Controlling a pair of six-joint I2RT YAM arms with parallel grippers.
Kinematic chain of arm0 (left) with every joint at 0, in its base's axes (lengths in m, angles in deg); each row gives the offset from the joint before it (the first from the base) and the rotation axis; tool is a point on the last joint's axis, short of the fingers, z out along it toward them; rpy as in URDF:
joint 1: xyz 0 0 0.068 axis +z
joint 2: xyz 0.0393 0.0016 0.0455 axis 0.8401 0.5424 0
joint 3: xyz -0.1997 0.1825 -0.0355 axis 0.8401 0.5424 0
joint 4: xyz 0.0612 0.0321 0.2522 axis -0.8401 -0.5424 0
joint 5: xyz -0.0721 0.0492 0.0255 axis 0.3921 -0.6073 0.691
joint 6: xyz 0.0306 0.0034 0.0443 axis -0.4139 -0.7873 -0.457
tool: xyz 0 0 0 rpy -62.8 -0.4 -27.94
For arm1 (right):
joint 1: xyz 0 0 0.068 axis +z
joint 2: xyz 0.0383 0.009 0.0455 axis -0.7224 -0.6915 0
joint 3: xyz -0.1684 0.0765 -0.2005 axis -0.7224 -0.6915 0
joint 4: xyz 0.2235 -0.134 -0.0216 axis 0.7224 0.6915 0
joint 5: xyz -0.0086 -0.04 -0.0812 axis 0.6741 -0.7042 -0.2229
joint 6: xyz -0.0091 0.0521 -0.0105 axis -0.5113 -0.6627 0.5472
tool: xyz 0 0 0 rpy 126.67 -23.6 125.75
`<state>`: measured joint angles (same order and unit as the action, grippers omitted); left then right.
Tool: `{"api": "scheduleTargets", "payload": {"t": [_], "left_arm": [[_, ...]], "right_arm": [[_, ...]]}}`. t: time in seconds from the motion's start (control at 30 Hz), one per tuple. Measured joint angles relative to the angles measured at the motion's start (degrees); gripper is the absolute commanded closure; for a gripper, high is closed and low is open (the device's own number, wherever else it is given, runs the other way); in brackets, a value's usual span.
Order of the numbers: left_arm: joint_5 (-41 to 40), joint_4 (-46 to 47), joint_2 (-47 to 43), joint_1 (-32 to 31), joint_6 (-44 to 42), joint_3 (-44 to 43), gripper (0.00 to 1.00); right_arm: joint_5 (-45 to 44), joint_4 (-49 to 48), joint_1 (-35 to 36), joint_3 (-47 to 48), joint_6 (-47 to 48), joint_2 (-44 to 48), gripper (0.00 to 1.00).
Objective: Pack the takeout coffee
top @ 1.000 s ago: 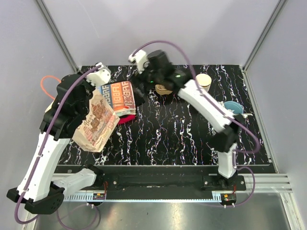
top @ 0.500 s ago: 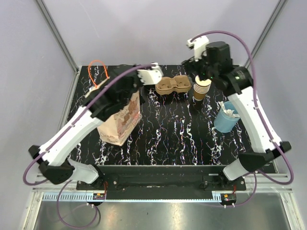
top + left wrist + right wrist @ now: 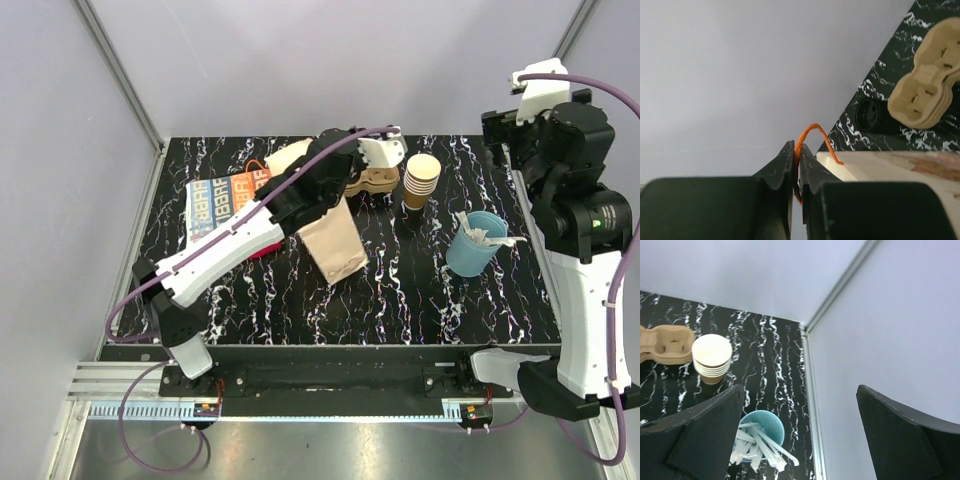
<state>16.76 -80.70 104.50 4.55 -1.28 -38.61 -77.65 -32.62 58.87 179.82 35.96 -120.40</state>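
Note:
My left gripper (image 3: 796, 150) is shut on the orange cord handle (image 3: 812, 131) of a brown paper bag (image 3: 335, 245). The bag hangs tilted above the middle of the table, its pale top rim (image 3: 875, 165) just right of my fingers. Past it, a stack of round black lids (image 3: 872, 116) shows beside the pulp cup carrier (image 3: 925, 90). In the top view my left arm covers it. My right gripper (image 3: 800, 390) is open and empty, raised high over the table's right edge (image 3: 500, 135).
A stack of lidless paper cups (image 3: 421, 178) stands right of the carrier (image 3: 383, 180). A light blue cup with white stirrers (image 3: 474, 245) is near the right edge. A colourful book (image 3: 225, 195) lies at the back left. Walls and rails enclose the table.
My left arm has swung the bag from the left side to the middle of the table. My right arm has risen and drawn back to the right, away from the cup stack.

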Motion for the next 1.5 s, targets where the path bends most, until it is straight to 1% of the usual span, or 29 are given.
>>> {"api": "scheduleTargets", "payload": {"t": [0.13, 0.27, 0.37, 0.47, 0.53, 0.57, 0.6, 0.67, 0.7, 0.9, 0.97, 1.03, 1.07, 1.13, 1.17, 1.23, 1.5], "left_arm": [[-0.63, 4.63, 2.75, -2.29, 0.04, -1.16, 0.91], [-0.57, 7.76, 7.48, -5.18, 0.17, -2.71, 0.91], [-0.48, 8.83, 12.11, -6.97, 0.11, -4.13, 0.90], [-0.39, 9.05, 16.28, -8.39, -0.28, -6.10, 0.87], [-0.39, 9.09, 18.34, -9.20, -0.46, -7.23, 0.81], [-0.39, 9.14, 18.82, -9.60, -0.59, -7.48, 0.75], [-0.37, 9.25, 18.95, -9.79, -0.72, -7.54, 0.61], [-0.44, 9.40, 18.97, -10.40, -0.81, -7.87, 0.51], [-0.39, 9.73, 18.97, -10.62, -0.94, -8.07, 0.48], [0.57, 10.29, 18.49, -11.63, 0.66, -9.33, 0.46], [1.16, 9.60, 18.25, -11.89, 1.75, -9.64, 0.43], [1.64, 8.83, 18.10, -12.20, 2.80, -10.10, 0.34], [1.90, 8.50, 18.03, -12.39, 3.13, -10.32, 0.24], [2.34, 7.69, 18.01, -12.87, 3.96, -11.02, 0.16], [2.45, 7.56, 18.01, -13.07, 4.13, -11.30, 0.09], [2.62, 7.30, 18.01, -13.38, 4.42, -12.20, 0.02], [1.84, 6.78, 17.51, -13.22, 4.50, -19.15, 0.01]], "right_arm": [[-0.24, -0.37, -2.47, 0.00, 0.31, 1.03, 0.00], [-0.11, -0.46, -3.19, -0.39, 0.28, 1.01, 0.00], [0.00, -0.55, -3.96, -0.72, 0.20, 0.96, 0.00], [0.07, -0.68, -4.50, -0.76, 0.07, 0.96, 0.00], [0.26, -0.72, -4.57, -0.79, 0.04, 1.01, 0.00], [0.28, -0.74, -4.57, -0.83, 0.02, 1.03, 0.00], [0.31, -0.74, -4.57, -0.90, 0.02, 1.05, 0.00], [0.33, -0.76, -4.61, -1.05, 0.02, 1.07, 0.00], [0.35, -0.74, -4.61, -1.07, 0.02, 1.07, 0.00], [0.48, -0.74, -4.70, -1.09, -0.20, 1.05, 0.00], [0.48, -0.74, -4.70, -1.09, -0.31, 1.05, 0.00], [0.48, -0.74, -4.70, -1.09, -0.37, 1.05, 0.00], [0.48, -0.74, -4.72, -1.09, -0.37, 1.05, 0.00], [0.48, -0.74, -4.76, -1.09, -0.39, 1.05, 0.00], [0.48, -0.74, -4.76, -1.09, -0.39, 1.05, 0.00], [0.50, -0.74, -4.76, -1.09, -0.39, 1.07, 0.00], [1.03, -0.74, -4.76, -1.09, -0.57, 1.07, 0.00]]}}
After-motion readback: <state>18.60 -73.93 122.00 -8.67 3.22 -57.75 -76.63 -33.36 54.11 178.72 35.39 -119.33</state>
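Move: The left hand still holds the paper bag by its orange handle; the clear patch of table it is bound for lies about 15 cm to its right, 4 cm back and 38 cm below. The paper cups stand some 21 cm right and 8 cm ahead, the cup tray 8 cm right and 12 ahead, the blue straw holder 33 cm right and 8 back, all well below. From the right hand that patch is roughly 14 cm left, 4 cm ahead. Left hand lowers the handle-held bag some 15 cm right towards the cups, opens wide, then rises 8 cm. ##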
